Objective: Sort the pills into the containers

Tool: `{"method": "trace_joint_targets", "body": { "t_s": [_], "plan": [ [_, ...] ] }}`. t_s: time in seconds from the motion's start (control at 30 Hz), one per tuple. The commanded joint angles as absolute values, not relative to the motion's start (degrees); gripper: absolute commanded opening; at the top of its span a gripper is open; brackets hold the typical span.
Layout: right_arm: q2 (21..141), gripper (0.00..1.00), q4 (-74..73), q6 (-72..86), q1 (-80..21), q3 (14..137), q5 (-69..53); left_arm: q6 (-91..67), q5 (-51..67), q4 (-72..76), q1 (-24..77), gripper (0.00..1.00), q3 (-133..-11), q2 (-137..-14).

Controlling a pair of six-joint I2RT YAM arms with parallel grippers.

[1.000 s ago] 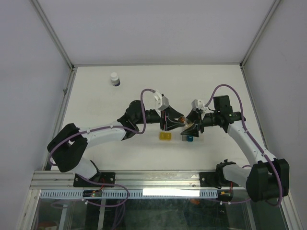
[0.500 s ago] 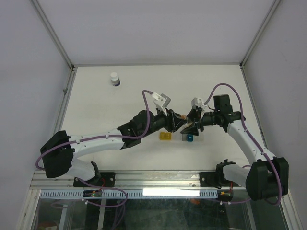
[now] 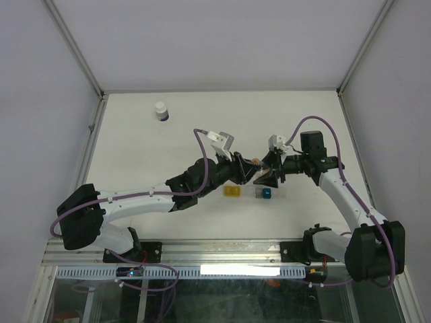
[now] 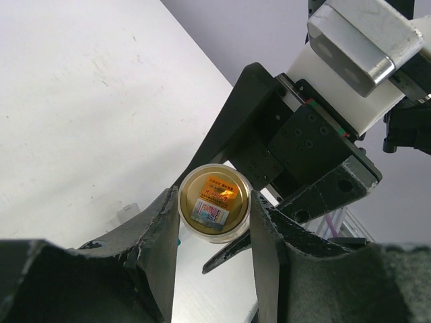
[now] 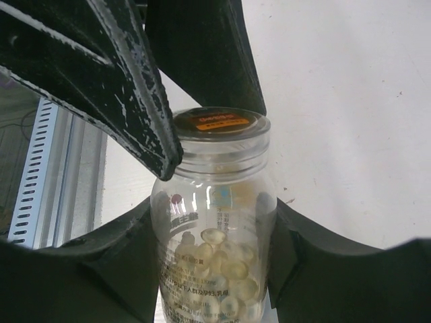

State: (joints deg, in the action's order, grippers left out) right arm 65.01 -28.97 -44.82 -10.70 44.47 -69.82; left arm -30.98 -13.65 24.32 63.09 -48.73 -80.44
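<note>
My right gripper (image 5: 214, 229) is shut on a clear bottle (image 5: 217, 195) that holds pale yellow pills (image 5: 217, 272). It carries the bottle above the table's middle (image 3: 258, 165). The bottle's gold cap (image 4: 215, 200) with an orange label sits between the fingers of my left gripper (image 4: 213, 217), which is shut on it. In the top view the left gripper (image 3: 248, 169) meets the right gripper (image 3: 264, 173) head-on. Below them on the table stand the two containers, one yellow (image 3: 233, 192) and one teal (image 3: 264, 194).
A white bottle with a dark band (image 3: 161, 110) stands at the back left of the table. Grey walls close in three sides. A metal rail (image 3: 202, 252) runs along the near edge between the arm bases.
The left arm has turned its gripper, which stays shut on the bottle's cap. The right gripper with the bottle has hardly moved.
</note>
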Motion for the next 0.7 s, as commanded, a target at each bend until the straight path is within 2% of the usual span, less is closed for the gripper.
{"method": "trace_joint_targets", "body": {
  "t_s": [0.0,0.1,0.13,0.2,0.3,0.53,0.63,0.67],
  "plan": [
    [63.96,0.0,-26.7,-44.74,-10.11,46.06,-71.03,-35.44,-22.47,25.42,61.7,0.0,-47.11,-79.04],
    [63.86,0.0,-26.71,-44.64,-10.15,45.97,-70.69,-37.24,-18.74,30.8,61.61,0.0,-45.86,-79.46],
    [63.82,0.0,-26.72,-44.59,-10.17,45.96,-70.67,-37.68,-17.36,32.84,61.61,0.04,-45.24,-79.35],
    [63.78,0.0,-26.67,-44.6,-10.12,46.05,-70.64,-38.69,-15.68,34.47,61.61,0.28,-44.66,-78.76],
    [63.72,0.0,-26.72,-44.73,-10.16,46.06,-70.66,-37.94,-14.74,34.6,61.61,0.52,-44.4,-76.88],
    [63.58,0.0,-27.43,-45.31,-10.15,46.19,-70.9,-31.53,-13.26,35.24,61.61,0.84,-41.4,-71.24],
    [63.63,0.0,-28.57,-46.47,-10.13,46.39,-71.51,-22.63,-9.75,37.41,61.61,0.98,-39.18,-68.7],
    [63.63,0.0,-29.17,-47.08,-10.11,46.53,-71.92,-17.83,-6.78,38.3,61.53,0.99,-38.39,-67.85]
  ]
}}
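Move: The pill bottle's lid is already between the left hand's fingers, right at its hand point. The right hand holds the bottle body, with the lid about 2 cm ahead, 3 cm left and 5 cm above it. On the table some 15 cm below the left hand and 3 cm back, the yellow box lies about 7 cm to its left and the blue box about 4 cm to its right. The left hand rolls some 10 degrees, then opens wide off the bottle's lid, retreating about 4 cm up-left. ##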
